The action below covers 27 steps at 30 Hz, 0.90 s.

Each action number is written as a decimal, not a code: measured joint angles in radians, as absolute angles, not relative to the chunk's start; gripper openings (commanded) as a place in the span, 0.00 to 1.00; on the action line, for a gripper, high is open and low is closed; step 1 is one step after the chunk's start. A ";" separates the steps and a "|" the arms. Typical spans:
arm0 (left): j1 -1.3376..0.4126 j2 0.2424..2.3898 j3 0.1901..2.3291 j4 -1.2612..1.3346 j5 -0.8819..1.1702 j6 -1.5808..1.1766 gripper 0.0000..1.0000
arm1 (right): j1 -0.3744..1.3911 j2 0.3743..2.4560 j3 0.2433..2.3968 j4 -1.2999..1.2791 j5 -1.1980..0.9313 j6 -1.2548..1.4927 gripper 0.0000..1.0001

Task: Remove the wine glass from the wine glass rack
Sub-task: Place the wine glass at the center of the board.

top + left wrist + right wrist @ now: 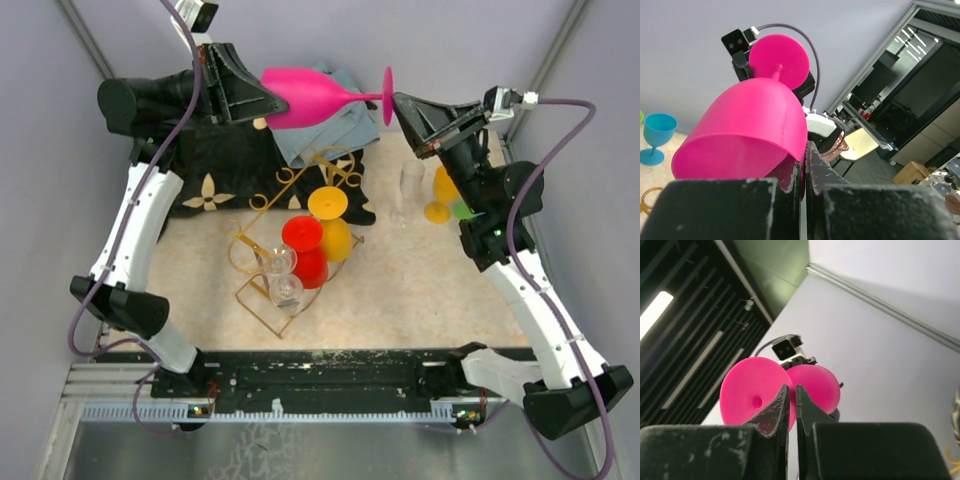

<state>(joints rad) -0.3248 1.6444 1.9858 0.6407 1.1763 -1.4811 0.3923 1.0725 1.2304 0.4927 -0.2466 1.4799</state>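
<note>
A pink wine glass (315, 97) lies on its side in the air at the back of the table, clear of the gold wire wine glass rack (258, 314). My left gripper (272, 103) is shut on the bowl's rim. In the left wrist view one finger is inside the bowl (750, 130) and the other outside, with the gripper (806, 150) at the rim. My right gripper (398, 105) is shut on the edge of the round foot (387, 95). In the right wrist view the gripper (792, 390) pinches the foot (750, 390).
On the rack hang a red glass (305, 245), a yellow glass (333, 215) and two clear glasses (280, 262). A black patterned cloth (215, 170) and a grey-blue cloth (335, 130) lie behind. A clear glass (408, 190) and an orange glass (440, 195) stand right. A blue glass (657, 135) shows in the left wrist view.
</note>
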 measured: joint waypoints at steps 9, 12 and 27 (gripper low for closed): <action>-0.325 1.691 1.993 0.575 1.265 -1.410 0.00 | 0.402 0.949 1.243 0.107 -0.253 1.232 0.57; -0.325 1.710 1.996 0.535 1.297 -1.369 0.00 | 0.404 0.907 1.298 -0.056 -0.247 1.116 0.60; -0.326 1.864 2.213 0.383 1.445 -1.232 0.00 | 0.406 1.009 1.952 -0.759 -0.106 0.524 0.64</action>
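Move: Between the two raised hands hangs the pink wine glass: its middle is about 7 cm to the right of the left hand and 2 cm farther out, and some 8 cm to the right hand's left, roughly level with it. On the board, about 50 cm below the right hand, the clear flute stands 10 cm ahead and 7 cm to the right, the orange glass 8 cm farther right. The rack is some 45 cm beneath the left hand, 5 cm back and 2 cm right. Letting go of the pink glass's foot, the right hand opens its fingers while sinking about 5 cm, then draws back and to the right away from the glass as it rises again, turning some 50 degrees so its upturned fingers come down to about level. The left hand keeps its pinch on the bowl's rim and lowers the glass about 6 cm, carrying it a little forward. ##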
